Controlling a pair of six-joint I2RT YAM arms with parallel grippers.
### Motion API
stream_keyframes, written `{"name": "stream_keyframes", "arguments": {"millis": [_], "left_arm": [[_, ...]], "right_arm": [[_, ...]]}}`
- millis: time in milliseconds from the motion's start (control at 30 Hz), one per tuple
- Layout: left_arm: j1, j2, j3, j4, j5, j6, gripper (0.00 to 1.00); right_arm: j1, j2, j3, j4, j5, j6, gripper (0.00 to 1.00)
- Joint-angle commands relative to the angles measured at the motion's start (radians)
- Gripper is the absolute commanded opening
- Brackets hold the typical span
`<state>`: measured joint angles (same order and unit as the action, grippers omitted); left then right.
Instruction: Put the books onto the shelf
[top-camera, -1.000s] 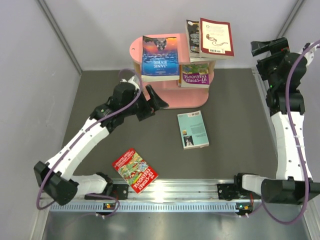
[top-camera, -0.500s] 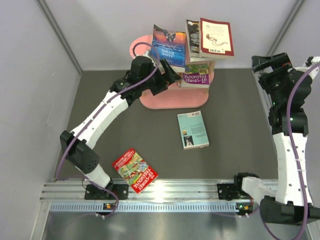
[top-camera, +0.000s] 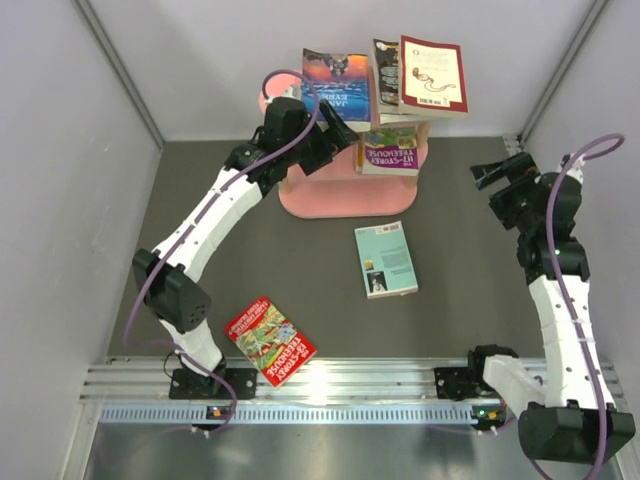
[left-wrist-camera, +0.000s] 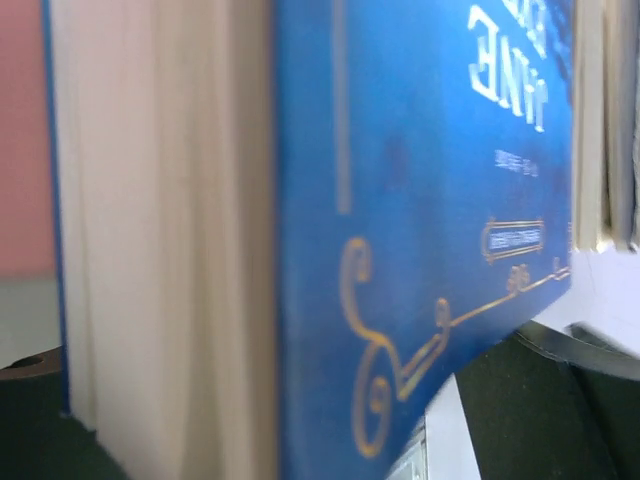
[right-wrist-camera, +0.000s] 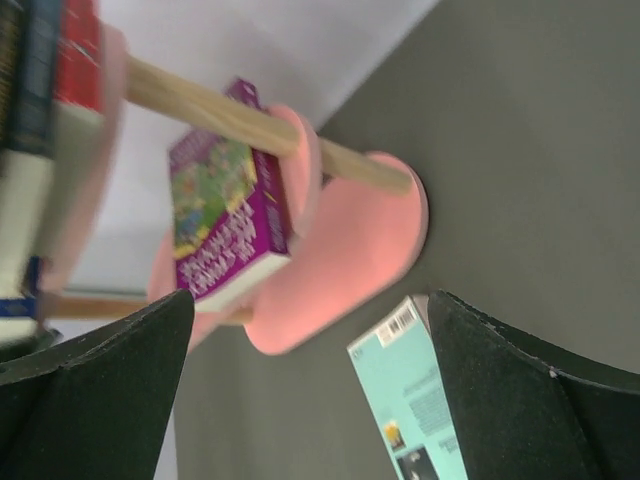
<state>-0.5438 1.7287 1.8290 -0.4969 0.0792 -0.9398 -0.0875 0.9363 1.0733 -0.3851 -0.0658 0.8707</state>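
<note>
The pink shelf (top-camera: 335, 203) stands at the back of the table. The blue Jane Eyre book (top-camera: 337, 88) lies on its top board. My left gripper (top-camera: 336, 128) is open against the book's near edge, and that book (left-wrist-camera: 420, 200) fills the left wrist view between the dark fingers (left-wrist-camera: 560, 400). A maroon-and-cream book (top-camera: 432, 75) lies on a dark one (top-camera: 384, 68) at the top right. A purple-green book (top-camera: 392, 150) sits on the middle board. On the mat lie a teal book (top-camera: 386, 258) and a red Treehouse book (top-camera: 270, 340). My right gripper (top-camera: 488, 176) hangs open and empty, right of the shelf.
Grey walls close in the mat on three sides. The metal rail (top-camera: 340, 385) with both arm bases runs along the near edge. In the right wrist view the shelf (right-wrist-camera: 370, 240), the purple-green book (right-wrist-camera: 225, 200) and the teal book (right-wrist-camera: 420, 400) show between the fingers.
My left arm moved from in front of the shelf to the top board and shoved the Jane Eyre book back and askew. My right arm swung down and leftward toward the shelf.
</note>
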Motion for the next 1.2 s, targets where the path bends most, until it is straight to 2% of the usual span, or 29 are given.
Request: {"name": "stream_keyframes", "arguments": {"millis": [0,233,367,467,667,700,767,800,900,1167], "left_arm": [[0.018,0.038,0.068,-0.022,-0.067,-0.016,0.97],[0.024,0.002,0.039,-0.074,-0.162,-0.028,0.98],[0.030,-0.055,0.010,-0.097,-0.188,-0.014,0.98],[0.025,-0.154,-0.069,-0.098,-0.159,0.006,0.98],[-0.013,-0.361,-0.512,-0.025,-0.133,-0.053,0.98],[-0.022,-0.380,-0.628,0.000,-0.131,-0.091,0.98],[-0.053,-0.397,-0.720,0.084,-0.118,-0.114,0.99],[-0.064,-0.390,-0.779,0.102,-0.113,-0.132,0.98],[-0.103,-0.315,-0.830,0.194,-0.050,-0.140,0.99],[-0.143,0.030,-0.772,0.412,0.083,-0.163,0.98]], "right_arm": [[0.011,-0.028,-0.084,-0.018,-0.100,-0.024,1.00],[0.066,0.015,-0.358,0.070,-0.313,-0.018,1.00],[0.129,0.097,-0.430,0.126,-0.402,-0.030,1.00],[0.170,0.174,-0.455,0.149,-0.417,-0.059,1.00],[0.195,0.373,-0.429,0.192,-0.404,-0.130,1.00],[0.193,0.416,-0.417,0.180,-0.394,-0.143,1.00],[0.192,0.461,-0.382,0.180,-0.385,-0.165,1.00],[0.192,0.502,-0.369,0.177,-0.384,-0.171,1.00],[0.193,0.565,-0.323,0.176,-0.364,-0.190,1.00],[0.210,0.656,-0.323,0.193,-0.355,-0.213,1.00]]}}
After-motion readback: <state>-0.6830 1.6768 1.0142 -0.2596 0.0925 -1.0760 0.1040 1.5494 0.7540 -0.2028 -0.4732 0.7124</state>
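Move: The teal book lies flat on the table, from the right hand about 19 cm left, 4 cm back and 31 cm below; the shelf's middle is roughly 29 cm left of that hand, 16 cm ahead and 16 cm below. From the left hand, the same book is some 15 cm back, 10 cm right and 31 cm down. The Jane Eyre book's middle lies about 7 cm ahead of the left hand, 2 cm left and nearly level. No grip is made: both open hands come down beside the teal book. The right drops some 29 cm and swings 12 cm left to the book's right edge, tipping down and turning counter-clockwise, backing first, then edging forward. The left nudges forward and down at the Jane Eyre book's near edge, swings left, then pulls back and dives to the teal book's left side, swinging right again and tipping about 30 degrees down. ##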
